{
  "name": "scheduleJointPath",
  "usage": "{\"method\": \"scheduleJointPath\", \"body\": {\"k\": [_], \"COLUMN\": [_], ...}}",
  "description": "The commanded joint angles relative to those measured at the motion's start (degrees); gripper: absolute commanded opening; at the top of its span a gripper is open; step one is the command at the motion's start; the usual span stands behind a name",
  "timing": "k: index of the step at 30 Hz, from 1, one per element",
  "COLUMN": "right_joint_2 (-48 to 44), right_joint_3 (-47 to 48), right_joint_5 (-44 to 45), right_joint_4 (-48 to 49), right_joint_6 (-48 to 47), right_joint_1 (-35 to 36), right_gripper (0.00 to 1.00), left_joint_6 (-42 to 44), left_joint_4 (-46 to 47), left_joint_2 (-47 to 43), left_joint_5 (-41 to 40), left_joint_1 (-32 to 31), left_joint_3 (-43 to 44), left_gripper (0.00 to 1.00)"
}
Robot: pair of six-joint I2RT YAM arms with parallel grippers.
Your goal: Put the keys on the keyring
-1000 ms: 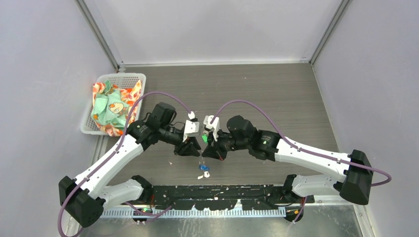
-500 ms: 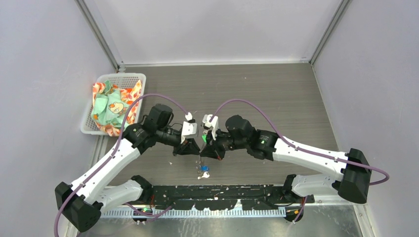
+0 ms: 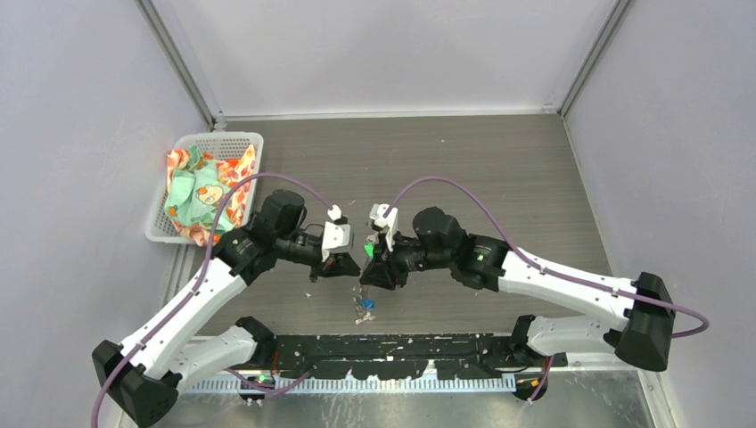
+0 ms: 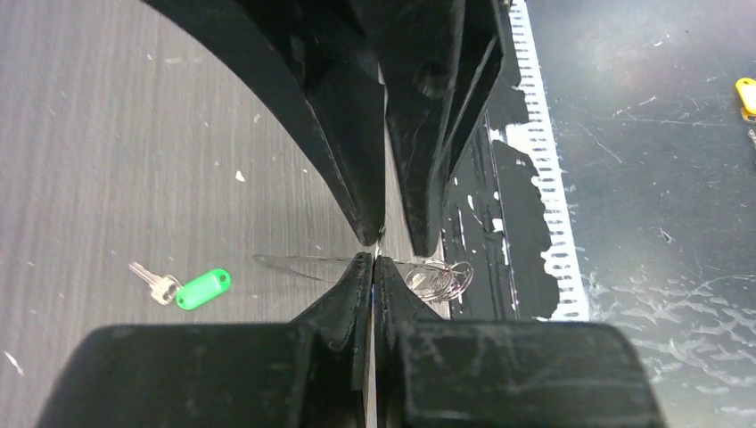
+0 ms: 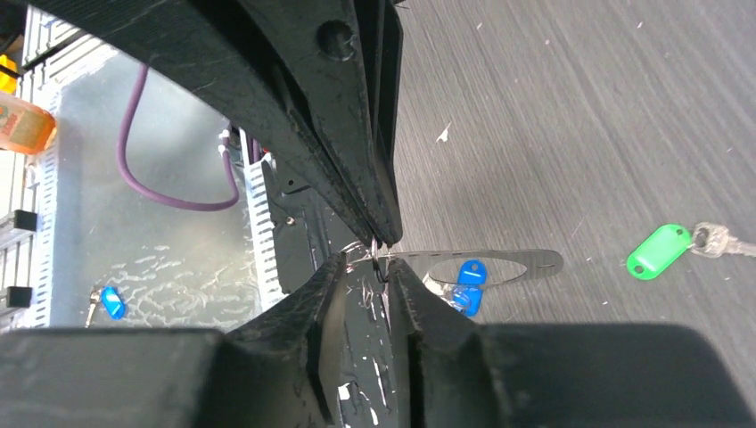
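Note:
My left gripper is shut on the thin wire of the keyring, held above the table's near edge. Tip to tip with it, my right gripper has its jaws slightly apart, the wire running loose between them. The green-headed key lies on the table under the grippers. The blue-headed key sits just below the ring; whether it hangs from the ring or rests on the table I cannot tell.
A white basket with patterned cloth stands at the left wall. A black strip with the arm bases runs along the near edge. The enclosure walls rise on three sides.
The left gripper has closed on the ring wire. The right gripper has opened a little. Both grippers have risen slightly; the green key has stayed put.

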Motion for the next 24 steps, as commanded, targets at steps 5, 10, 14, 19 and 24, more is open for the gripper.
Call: {"method": "scheduleJointPath", "body": {"k": [5, 10, 14, 19, 24], "right_joint_2": [-13.3, -18.6, -21.5, -27.9, -27.9], "right_joint_3": [4.2, 7.9, 9.3, 5.1, 7.1], "right_joint_5": [6.6, 8.8, 12.5, 19.5, 18.9], "right_joint_4": [-3.3, -9.5, -10.9, -5.3, -9.5], "right_joint_6": [-1.5, -4.4, -4.1, 2.2, -2.3], "right_joint_1": [0.2, 0.2, 0.2, 0.2, 0.2], "right_gripper": [0.45, 1.00, 1.00, 1.00, 1.00], "left_joint_6": [3.3, 12.4, 21.1, 27.3, 34.2], "left_joint_4": [6.5, 6.6, 6.7, 6.7, 5.5], "left_joint_2": [-5.6, -9.5, -11.3, -11.5, -12.6], "left_joint_5": [5.1, 9.7, 11.9, 13.6, 15.0], "left_joint_1": [-0.6, -2.0, -3.2, -4.3, -5.0], "left_joint_3": [3.3, 4.7, 6.5, 9.2, 9.4], "left_gripper": [0.00, 0.00, 0.00, 0.00, 0.00]}}
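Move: The left fingers are already shut on a ring at the top of the keyring plate, whose middle hangs about 7 cm straight below them. The plate is right under the right fingertips too, which are already parted a little around the same spot. The blue-tagged key dangles some 12 cm below the left fingers and 1 cm to their right. The green-tagged key lies on the table about 15 cm ahead, 2 cm right and 21 cm below. The right fingers come free of the ring at the left fingertips, spreading from slightly parted to wide open as that hand lifts about 15 cm and draws some 10 cm to the right, tilting upward, away from the plate. The left fingers keep their pinch and carry the keyring up about 12 cm, then also back 5, while the wrist rolls and swings clockwise. ##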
